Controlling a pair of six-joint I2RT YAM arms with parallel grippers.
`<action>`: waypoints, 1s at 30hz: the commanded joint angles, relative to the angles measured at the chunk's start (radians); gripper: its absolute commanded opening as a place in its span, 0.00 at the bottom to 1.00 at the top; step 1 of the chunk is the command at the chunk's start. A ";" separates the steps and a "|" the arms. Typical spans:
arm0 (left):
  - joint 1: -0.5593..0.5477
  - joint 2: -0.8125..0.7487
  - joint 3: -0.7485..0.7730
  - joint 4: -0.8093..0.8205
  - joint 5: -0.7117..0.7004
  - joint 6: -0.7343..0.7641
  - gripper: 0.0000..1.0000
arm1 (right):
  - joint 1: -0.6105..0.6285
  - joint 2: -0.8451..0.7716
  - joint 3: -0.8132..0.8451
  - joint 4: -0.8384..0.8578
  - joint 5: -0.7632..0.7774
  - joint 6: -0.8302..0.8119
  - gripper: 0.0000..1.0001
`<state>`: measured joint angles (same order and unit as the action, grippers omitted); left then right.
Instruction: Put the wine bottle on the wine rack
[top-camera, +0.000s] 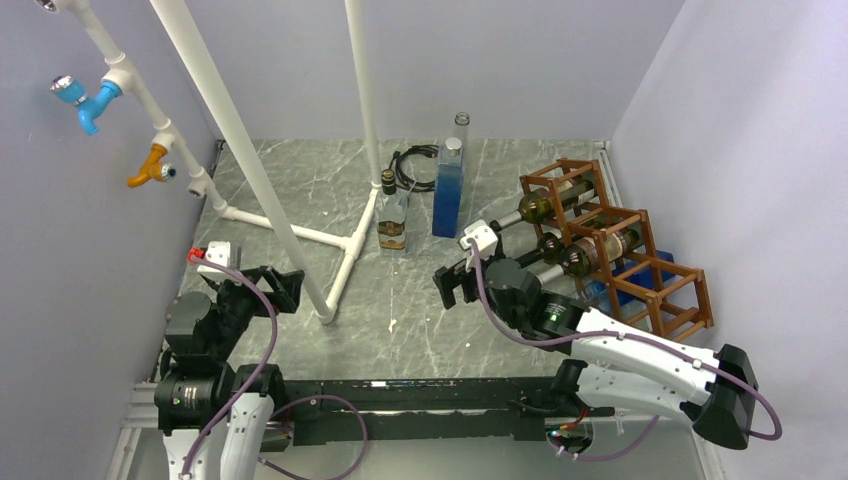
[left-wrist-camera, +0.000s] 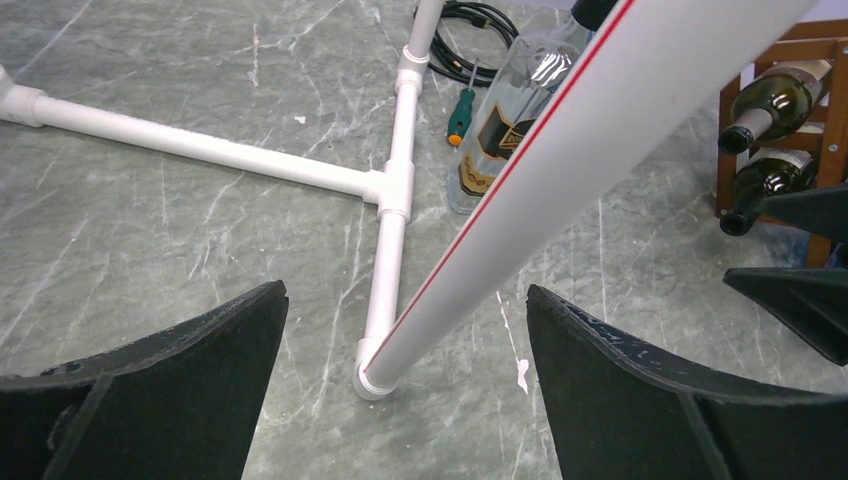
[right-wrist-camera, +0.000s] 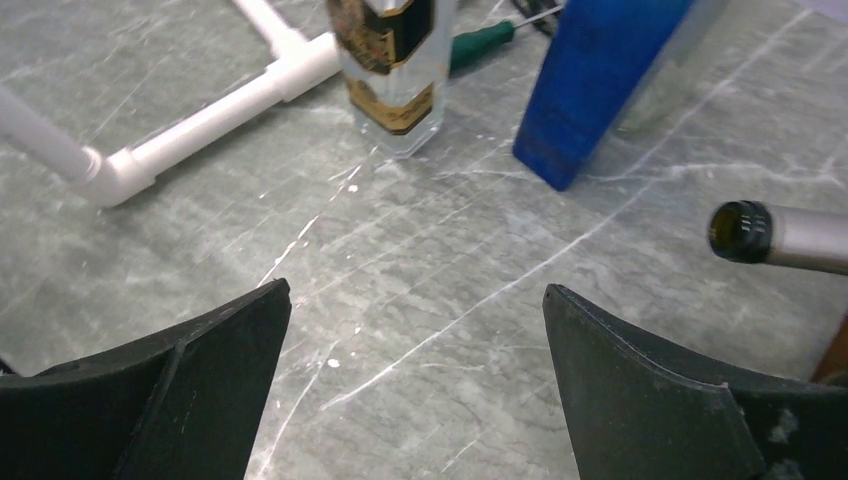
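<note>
The reddish-brown wine rack (top-camera: 650, 262) stands at the right wall, also seen in the left wrist view (left-wrist-camera: 812, 45). Three wine bottles lie in its cells, necks pointing left: one in the far cell (top-camera: 545, 205) and two in the middle cells (top-camera: 585, 255). One bottle mouth (right-wrist-camera: 742, 232) shows at the right edge of the right wrist view. My right gripper (top-camera: 452, 282) (right-wrist-camera: 417, 290) hovers open and empty just left of those necks. My left gripper (top-camera: 285, 285) (left-wrist-camera: 405, 295) is open and empty at the near left, facing a slanted white pipe (left-wrist-camera: 545, 175).
A white pipe frame (top-camera: 300, 235) crosses the left and middle of the table. A clear square bottle with a black and gold label (top-camera: 392, 218) and a tall blue bottle (top-camera: 447, 190) stand at mid-back. A green screwdriver (left-wrist-camera: 460, 115) and black cable (top-camera: 412, 165) lie behind them.
</note>
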<state>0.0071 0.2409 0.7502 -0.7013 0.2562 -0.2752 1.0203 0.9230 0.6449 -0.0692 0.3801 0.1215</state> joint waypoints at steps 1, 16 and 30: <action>0.022 0.009 0.023 0.018 0.009 -0.005 0.95 | 0.000 -0.046 0.041 0.022 0.128 0.045 1.00; 0.022 0.005 0.020 0.019 0.009 -0.009 0.95 | -0.310 0.272 0.566 0.006 0.016 0.028 0.99; 0.022 -0.018 0.015 0.026 0.017 -0.004 0.96 | -0.318 0.408 0.699 0.058 0.082 0.001 0.99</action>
<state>0.0246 0.2241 0.7502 -0.7010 0.2634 -0.2756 0.7074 1.3457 1.3308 -0.0586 0.4362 0.1230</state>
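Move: Roughly 25 cm ahead of the empty right hand and about level with it sideways stands the blue bottle, its middle some 6 cm lower. The tall clear bottle is about 7 cm beyond it and 4 cm to its right; the labelled clear bottle is 22 cm ahead of the hand and 13 cm left. The wine rack's middle lies 14 cm ahead, 32 cm right. From the left hand the blue bottle is 29 cm ahead, 28 cm right. Rising and reaching forward together, the right hand climbs some 17 cm and goes about 16 cm farther out, towards the top of the blue bottle, after a small shift to the right. The wrist swings about 20 degrees clockwise and tips its fingers up a little, bringing the bottle between the still open fingers' line; near the end the hand eases forward and starts to sink, with nothing gripped. ##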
